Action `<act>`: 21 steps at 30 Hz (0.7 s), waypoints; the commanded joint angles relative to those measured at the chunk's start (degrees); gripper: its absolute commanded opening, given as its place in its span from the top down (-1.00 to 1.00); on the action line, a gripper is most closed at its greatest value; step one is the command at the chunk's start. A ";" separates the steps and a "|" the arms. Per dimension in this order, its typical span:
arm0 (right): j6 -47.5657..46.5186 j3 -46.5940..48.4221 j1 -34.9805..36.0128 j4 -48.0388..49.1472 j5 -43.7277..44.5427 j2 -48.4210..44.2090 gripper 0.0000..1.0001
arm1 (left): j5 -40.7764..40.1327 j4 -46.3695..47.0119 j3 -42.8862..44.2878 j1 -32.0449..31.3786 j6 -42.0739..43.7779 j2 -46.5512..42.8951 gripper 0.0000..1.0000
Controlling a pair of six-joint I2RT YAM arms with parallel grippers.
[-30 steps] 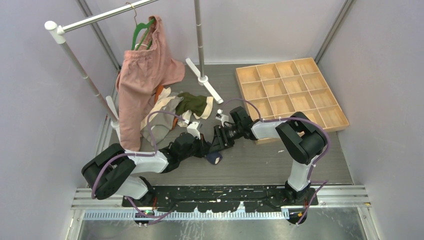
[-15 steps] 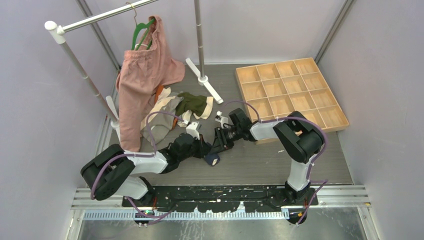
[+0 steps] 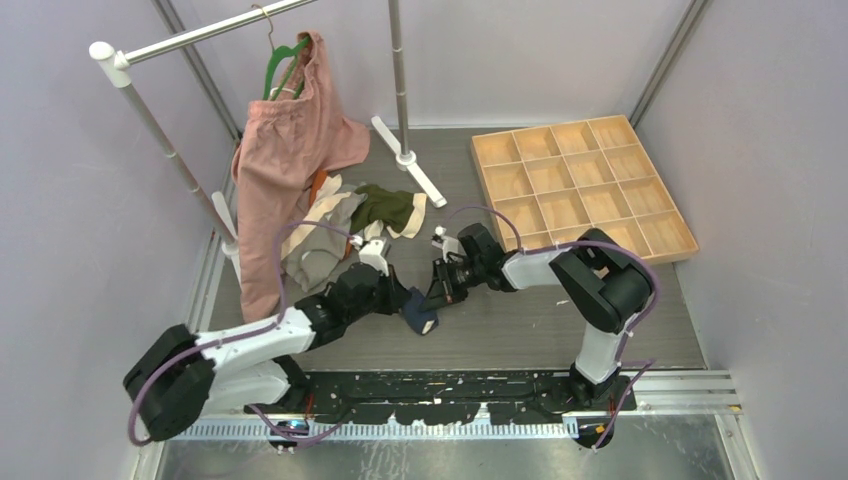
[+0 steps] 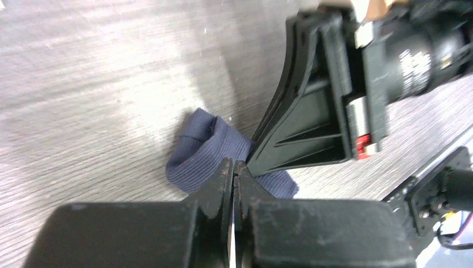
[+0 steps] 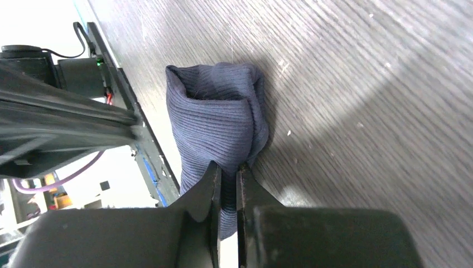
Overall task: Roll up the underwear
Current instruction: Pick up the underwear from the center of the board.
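A navy underwear lies rolled into a small bundle on the table between my two grippers. In the right wrist view the navy roll is ribbed, and my right gripper is shut on a fold of its near end. My left gripper is shut with nothing visible between its fingers, its tips right at the navy cloth, beside the right gripper's black body. From above, the left gripper sits left of the roll and the right gripper sits right of it.
Several more underwear lie heaped behind the arms, among them an olive green one and a grey one. A large pink garment hangs on a green hanger from the rack. A wooden compartment tray stands at the back right.
My right gripper has shut on the navy roll. The left arm has risen a little, and the roll has stayed in about the same place.
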 commanded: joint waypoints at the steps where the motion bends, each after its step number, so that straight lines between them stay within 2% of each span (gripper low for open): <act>1: -1.57 -3.49 0.35 -3.31 10.41 -4.25 0.99 | -7.93 -15.77 5.81 -0.05 0.68 -10.53 0.99; 5: -1.63 -4.05 0.31 -3.59 13.28 -10.30 0.99 | -12.39 -23.09 6.43 0.00 0.44 -18.01 0.98; 9: -1.60 -3.92 0.31 -4.20 17.54 -16.28 0.99 | -12.62 -25.40 3.66 0.04 -1.40 -21.82 0.96; 17: -5.25 0.11 -0.95 -13.79 29.71 -24.76 0.99 | -8.78 -22.81 -2.40 0.04 -6.25 -21.79 0.96; 21: -6.67 2.98 -5.61 -15.90 30.27 -26.43 0.99 | -7.38 -21.26 -3.65 0.04 -7.03 -19.94 0.96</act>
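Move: The rolled navy underwear is already pinched in the right gripper, its middle about 2 cm left of and 1 cm back from that hand. From there, the wooden compartment box centres some 32 cm to the right and 21 cm ahead; the green garment lies roughly 20 cm ahead and 9 cm left, both near hand height. From the left hand, the underwear is about 3 cm right, 2 cm back and 5 cm below. Keep the right fingers shut on the rolled underwear and lift it about 7 cm, easing off slowly at first, then carrying it forward and to the right, nearer the box, while the wrist rolls and swings clockwise by some 30 degrees in all. Meanwhile take the closed left gripper leftward out of the way, arching up and down again, drawing back a little at the end. ##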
